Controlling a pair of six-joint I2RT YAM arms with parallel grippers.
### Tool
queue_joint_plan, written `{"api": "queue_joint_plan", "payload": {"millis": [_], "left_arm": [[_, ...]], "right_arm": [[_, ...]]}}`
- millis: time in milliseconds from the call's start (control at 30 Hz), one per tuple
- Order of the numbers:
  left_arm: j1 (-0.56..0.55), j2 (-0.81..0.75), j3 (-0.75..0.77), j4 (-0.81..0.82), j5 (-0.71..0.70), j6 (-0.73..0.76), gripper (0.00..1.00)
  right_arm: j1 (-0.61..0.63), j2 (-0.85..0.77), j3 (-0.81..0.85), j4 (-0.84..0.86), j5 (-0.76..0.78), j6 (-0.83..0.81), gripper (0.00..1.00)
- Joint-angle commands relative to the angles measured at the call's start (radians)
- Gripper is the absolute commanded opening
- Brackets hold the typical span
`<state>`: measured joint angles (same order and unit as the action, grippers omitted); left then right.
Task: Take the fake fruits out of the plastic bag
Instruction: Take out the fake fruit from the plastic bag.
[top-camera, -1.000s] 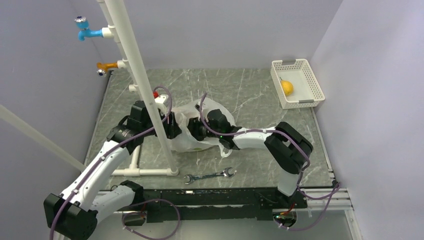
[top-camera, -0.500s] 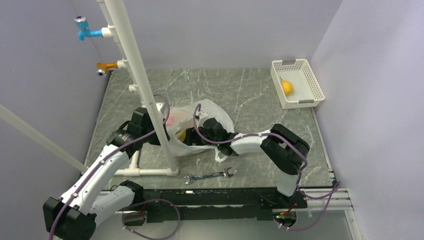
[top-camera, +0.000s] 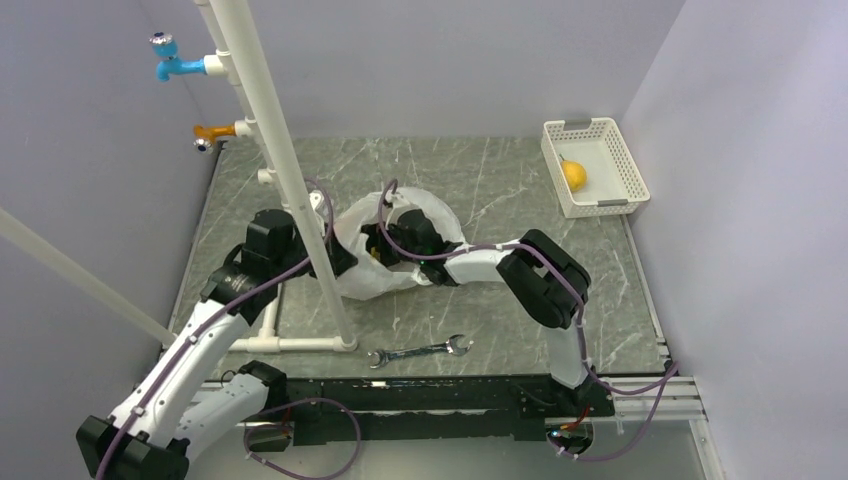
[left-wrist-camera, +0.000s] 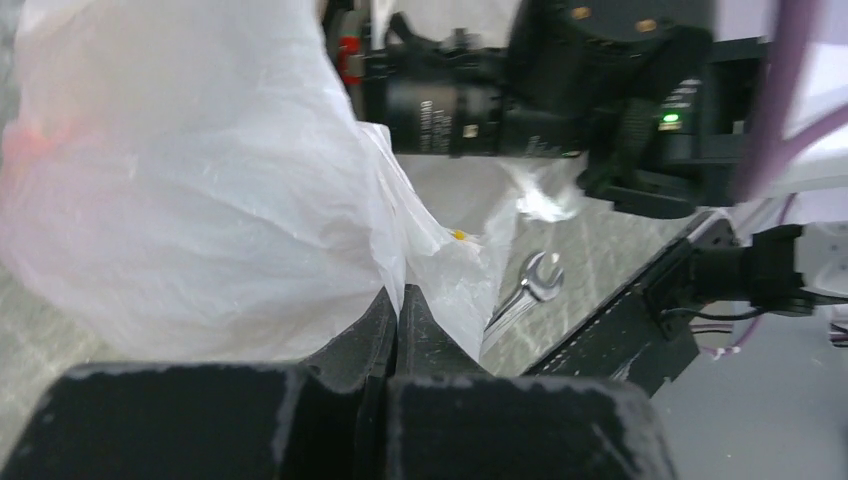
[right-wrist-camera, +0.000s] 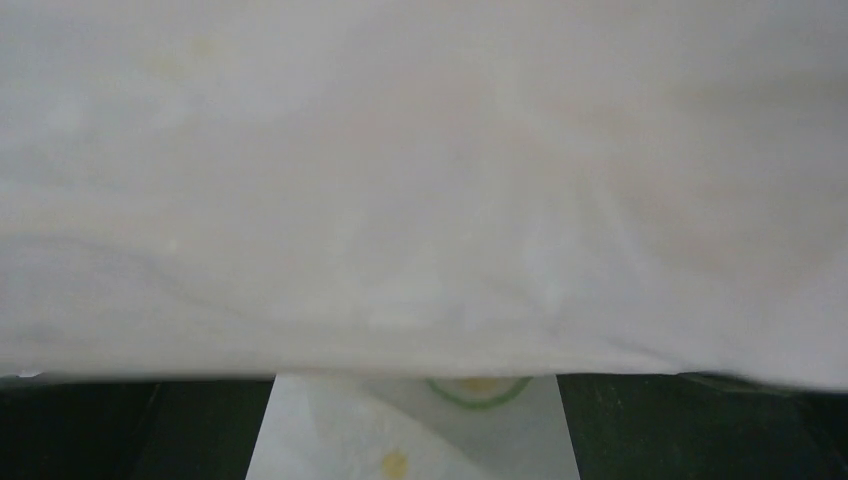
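Note:
The plastic bag (top-camera: 392, 282) lies crumpled at the table's middle, white with small lime-slice prints. My left gripper (top-camera: 338, 262) is shut on a fold of its left edge; in the left wrist view the jaws (left-wrist-camera: 398, 297) pinch the thin film (left-wrist-camera: 200, 180). My right gripper (top-camera: 383, 243) reaches into the bag's mouth from the right. In the right wrist view its dark fingers (right-wrist-camera: 130, 430) stand wide apart, with only bag film (right-wrist-camera: 420, 200) around them. A yellow spot (top-camera: 375, 254) shows by the right gripper in the bag. No fruit is held.
A white lattice basket (top-camera: 596, 125) at the back right holds a yellow fruit (top-camera: 573, 175). A steel wrench (top-camera: 418, 352) lies near the front edge, also in the left wrist view (left-wrist-camera: 528, 285). A white pipe post (top-camera: 285, 160) with blue and orange taps rises left of the bag.
My right gripper has pushed left and farther into the bag. The bag has shifted and bunched toward the back left. My left gripper still holds the bag's edge and has moved slightly left.

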<state>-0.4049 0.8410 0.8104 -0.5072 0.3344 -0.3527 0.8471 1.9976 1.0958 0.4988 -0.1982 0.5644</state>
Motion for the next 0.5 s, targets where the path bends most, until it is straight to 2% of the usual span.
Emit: {"api": "queue_joint_plan", "payload": {"millis": [0,167,267,300,400,467], "left_arm": [[-0.006,0.058,0.097,0.108,0.134,0.024,0.0],[-0.006,0.078,0.104,0.149,0.137,-0.003,0.0],[-0.006,0.073,0.106,0.134,0.08,0.001,0.0],[-0.006,0.074,0.112,0.107,0.046,0.004,0.0],[-0.005,0.081,0.129,0.02,-0.071,0.023,0.0],[-0.005,0.062,0.116,-0.001,-0.098,0.029,0.0]], "right_arm": [[-0.01,0.044,0.093,0.045,0.073,-0.063,0.99],[0.026,0.112,0.172,-0.017,0.153,-0.157,0.99],[0.035,0.149,0.187,0.022,0.052,-0.187,0.99],[0.04,0.167,0.207,-0.008,0.063,-0.186,0.99],[0.062,0.213,0.265,-0.152,0.2,-0.178,0.99],[0.087,0.228,0.264,-0.188,0.304,-0.214,0.98]]}}
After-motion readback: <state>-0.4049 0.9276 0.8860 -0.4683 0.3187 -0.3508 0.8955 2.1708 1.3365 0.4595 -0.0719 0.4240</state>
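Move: The wide-open right hand is already inside the plastic bag; the yellow fruit lies roughly 3 cm ahead of it, 6 cm left and 5 cm lower. The bag rim, pinched by the left hand, stands some 3 cm left of the right hand, 2 cm back and 12 cm above. From the left hand, the yellow fruit is about 5 cm ahead, 1 cm left and 17 cm below. Fingers wide, the right hand pushes about 5 cm left and forward into the bag; the left keeps its pinch. ##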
